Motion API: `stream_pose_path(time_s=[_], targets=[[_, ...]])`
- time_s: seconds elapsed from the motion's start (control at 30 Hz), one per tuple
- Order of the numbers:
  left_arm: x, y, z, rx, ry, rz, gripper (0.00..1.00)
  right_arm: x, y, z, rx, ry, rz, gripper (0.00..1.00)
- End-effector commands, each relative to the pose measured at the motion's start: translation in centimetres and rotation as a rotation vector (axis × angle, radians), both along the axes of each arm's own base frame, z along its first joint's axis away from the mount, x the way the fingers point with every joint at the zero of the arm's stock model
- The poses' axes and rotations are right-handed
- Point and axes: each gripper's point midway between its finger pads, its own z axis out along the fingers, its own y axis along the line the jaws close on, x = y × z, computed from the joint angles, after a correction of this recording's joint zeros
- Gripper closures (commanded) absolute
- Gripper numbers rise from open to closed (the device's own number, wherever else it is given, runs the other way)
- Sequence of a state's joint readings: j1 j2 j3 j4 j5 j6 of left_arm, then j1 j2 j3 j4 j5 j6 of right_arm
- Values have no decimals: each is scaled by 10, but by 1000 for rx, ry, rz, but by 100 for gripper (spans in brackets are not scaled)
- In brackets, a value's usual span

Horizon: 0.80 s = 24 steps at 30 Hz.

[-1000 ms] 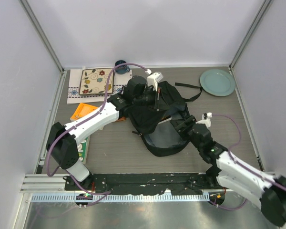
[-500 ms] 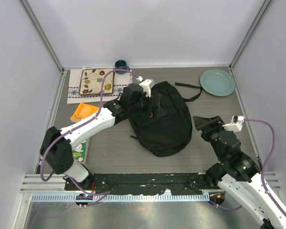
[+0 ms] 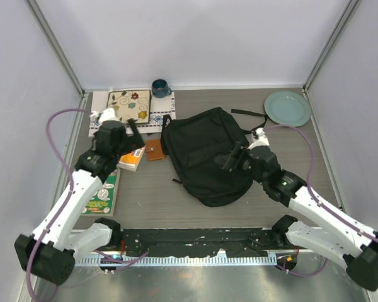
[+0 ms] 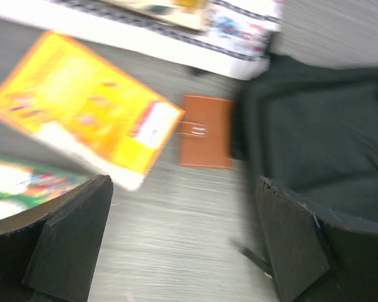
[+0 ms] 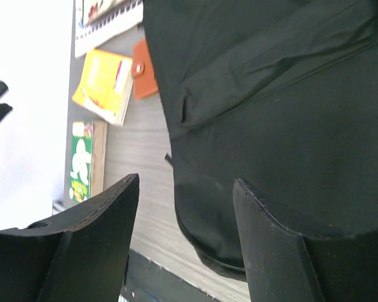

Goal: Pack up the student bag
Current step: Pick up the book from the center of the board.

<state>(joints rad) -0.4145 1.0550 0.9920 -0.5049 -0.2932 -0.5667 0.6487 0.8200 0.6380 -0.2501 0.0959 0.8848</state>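
The student bag [image 3: 205, 151] lies flat in the middle of the table, a large black backpack with its straps trailing toward the back right. My left gripper [image 3: 136, 133] hovers open to the bag's left, over an orange book [image 4: 82, 119] and a brown wallet [image 4: 205, 132], with nothing between its fingers [image 4: 69, 239]. The bag's edge [image 4: 327, 138] shows on the right of the left wrist view. My right gripper [image 3: 230, 160] is open over the bag's right half. In the right wrist view the black fabric [image 5: 271, 94] fills the space beyond the empty jaws.
A green book [image 3: 103, 192] lies at the left edge. A patterned mat on a white cloth [image 3: 129, 107] and a dark blue mug [image 3: 160, 87] stand at the back left, and a pale green plate [image 3: 287, 108] at the back right. White walls enclose the table.
The left gripper let go of the bag, opened and swung left over the books. The bag dropped flat. The right arm drew back, then came over the bag again.
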Motion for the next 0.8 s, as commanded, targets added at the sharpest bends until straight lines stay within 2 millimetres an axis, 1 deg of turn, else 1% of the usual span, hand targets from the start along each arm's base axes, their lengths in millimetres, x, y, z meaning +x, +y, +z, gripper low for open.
stream_pose_path(time_s=[0.0, 0.03, 0.07, 0.1, 0.13, 0.17, 0.2, 0.23, 0.27, 0.3, 0.33, 0.37, 0.4, 0.43, 0.47, 0.5, 0.53, 0.57, 0.6, 0.63, 0.7, 0.73, 0.77], targets=[[-32, 98, -23, 68, 77, 320, 0, 5, 58, 38, 47, -105, 183, 33], [-37, 126, -22, 46, 76, 410, 0, 0, 71, 35, 40, -98, 220, 33], [-41, 128, -30, 7, 101, 410, 0, -1, 81, 35, 42, -93, 243, 34], [-44, 139, -34, -18, 117, 448, 0, 1, 93, 42, 54, -109, 265, 33], [-48, 161, -42, -45, 144, 526, 0, -3, 110, 29, 33, -80, 304, 33], [-50, 165, -49, -74, 168, 537, 0, -4, 120, 26, 31, -71, 319, 33], [-50, 166, -54, -108, 191, 533, 0, -5, 132, 32, 49, -80, 336, 33], [-55, 180, -58, -121, 210, 585, 0, -3, 145, 19, 34, -59, 352, 33], [-58, 187, -64, -126, 244, 610, 0, -10, 158, 17, 34, -53, 383, 33], [-60, 193, -67, -131, 256, 630, 0, -9, 169, 23, 50, -62, 393, 33], [-65, 208, -74, -141, 281, 684, 0, -15, 182, 9, 42, -19, 442, 33], [-68, 215, -78, -156, 294, 713, 0, -21, 195, 15, 56, -26, 477, 33], [-73, 225, -82, -198, 305, 753, 0, -22, 202, 11, 51, -14, 491, 33], [-76, 230, -89, -224, 321, 773, 1, -25, 209, 8, 49, -4, 508, 33], [-77, 234, -97, -253, 344, 789, 0, -28, 220, 2, 44, 11, 529, 33], [-79, 238, -100, -292, 347, 806, 1, -30, 225, 2, 47, 10, 539, 33], [-81, 239, -106, -303, 364, 825, 0, -31, 229, -1, 46, 13, 547, 33], [-81, 243, -111, -303, 368, 844, 1, -31, 236, -7, 43, 23, 561, 33], [-81, 244, -114, -305, 369, 853, 0, -30, 241, -6, 55, 19, 568, 33], [-87, 250, -122, -275, 378, 895, 0, -30, 245, -9, 54, 27, 575, 33], [-87, 253, -123, -283, 357, 926, 0, -29, 256, -16, 54, 44, 601, 33], [-90, 254, -128, -276, 355, 942, 0, -28, 259, -17, 55, 48, 610, 33], [-87, 260, -126, -260, 319, 960, 0, -28, 264, -15, 66, 50, 621, 33]])
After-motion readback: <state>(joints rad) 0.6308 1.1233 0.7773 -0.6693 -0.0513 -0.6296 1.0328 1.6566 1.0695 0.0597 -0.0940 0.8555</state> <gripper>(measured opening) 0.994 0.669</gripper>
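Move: The green book lies about 17 cm to the left of the left hand, 14 cm back and 20 cm below. From that hand the orange book is some 10 cm left and 1 cm ahead, and the brown wallet 4 cm right and 2 cm ahead. From the right hand the green book is roughly 53 cm left and 8 cm back; the bag's middle is 10 cm left, 7 cm ahead and 17 cm below. Swinging quickly left and sinking, the empty left hand travels about 25 cm left, 13 cm down and somewhat back towards the green book, turning counter-clockwise some 50 degrees and tipping its wide-open fingers down. The right hand, still partly open, sweeps left about as far across the bag towards the same book, lowering slightly and turning some 30 degrees counter-clockwise. ##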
